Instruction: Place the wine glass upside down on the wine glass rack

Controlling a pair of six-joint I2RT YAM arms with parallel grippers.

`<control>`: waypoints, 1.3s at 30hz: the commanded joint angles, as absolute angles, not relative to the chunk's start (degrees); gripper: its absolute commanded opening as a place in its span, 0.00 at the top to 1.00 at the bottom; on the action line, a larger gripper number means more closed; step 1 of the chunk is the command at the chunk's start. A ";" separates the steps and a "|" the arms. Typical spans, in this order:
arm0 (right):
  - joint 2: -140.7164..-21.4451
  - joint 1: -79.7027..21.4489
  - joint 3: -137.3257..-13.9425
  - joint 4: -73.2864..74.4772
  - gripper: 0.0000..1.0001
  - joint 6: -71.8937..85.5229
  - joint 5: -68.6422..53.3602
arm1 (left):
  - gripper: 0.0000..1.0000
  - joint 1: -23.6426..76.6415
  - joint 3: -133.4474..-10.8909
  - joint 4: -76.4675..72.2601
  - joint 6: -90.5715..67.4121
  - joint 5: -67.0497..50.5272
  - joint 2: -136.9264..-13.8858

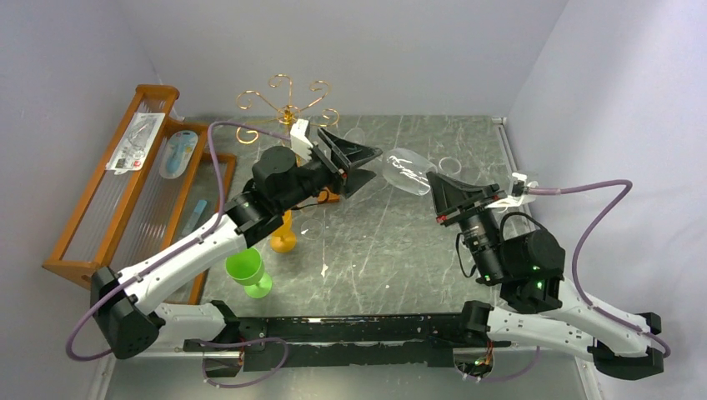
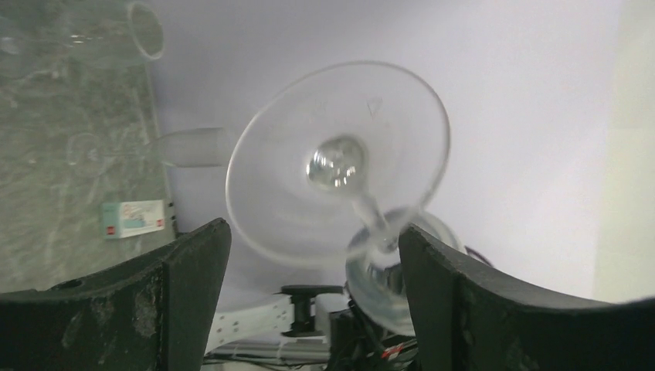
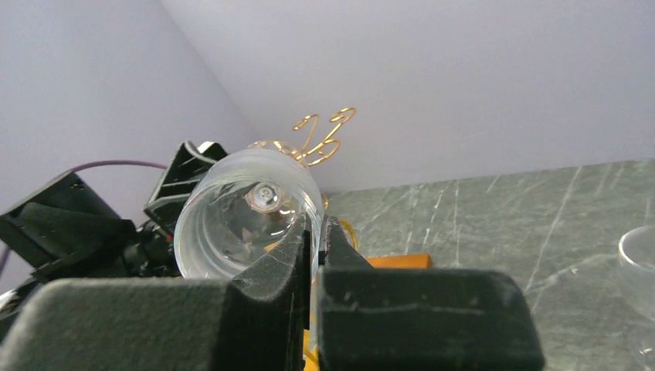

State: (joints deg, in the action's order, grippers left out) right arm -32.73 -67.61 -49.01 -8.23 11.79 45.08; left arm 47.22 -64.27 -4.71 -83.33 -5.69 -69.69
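Observation:
The clear wine glass (image 1: 406,169) hangs on its side in the air between my two grippers. My right gripper (image 1: 442,187) is shut on the rim of its bowl (image 3: 247,220), one finger inside and one outside. My left gripper (image 1: 354,162) is open. In the left wrist view the glass's round foot (image 2: 337,162) and stem sit just beyond the open gripper (image 2: 313,255), with the stem close to the right finger (image 2: 440,294). The gold wire rack (image 1: 288,104) stands at the back behind the left gripper. Its scroll arms (image 3: 324,135) show above the glass.
A brown wooden shelf (image 1: 75,223) with ribbed clear panels runs along the left. A green goblet (image 1: 248,271) and an orange goblet (image 1: 283,237) stand near the left arm. Other clear glasses lie at the back (image 1: 450,162) and at the right (image 3: 637,263).

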 commanded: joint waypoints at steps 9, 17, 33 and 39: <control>-28.51 -67.93 -43.98 -15.75 1.00 12.15 41.30 | 0.27 52.12 -62.59 -23.59 -91.47 6.94 -70.13; -28.09 -67.87 -39.59 -25.48 1.00 8.47 39.90 | 0.50 52.66 -60.20 -26.58 -93.13 10.16 -68.28; -28.67 -67.88 -41.32 -17.71 0.98 12.11 37.45 | 0.95 53.09 -64.15 -24.80 -81.17 14.37 -69.11; -25.12 -67.94 -43.53 -1.67 0.53 18.34 38.68 | 0.95 53.11 -61.24 -25.81 -67.99 12.09 -67.15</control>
State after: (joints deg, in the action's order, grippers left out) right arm -28.42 -67.61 -41.78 -13.41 13.02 38.09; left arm 53.15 -62.19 -22.72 -79.05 11.18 -68.79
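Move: The wine glass hangs on its side from the right fingers, which still pinch its rim. Its stem lies about 2 cm ahead, 1 cm right of and 4 cm above the open left hand; the foot is some 5 cm ahead, 3 cm left and 5 cm above. From the right hand, the stem is roughly 7 cm ahead, 8 cm left and 1 cm higher. The rack's top stands about 16 cm ahead, 18 cm left and 8 cm below the left hand. The glass's stem is taken from below the foot by the left hand, which rises about 6 cm, tilting its fingertips up by nearly 20 degrees, and closes on the stem. Meanwhile the right hand eases 1 to 2 cm back, left and slightly down, and once the left fingers have shut it opens partly, letting go of the rim; the left wrist begins to tilt further. ##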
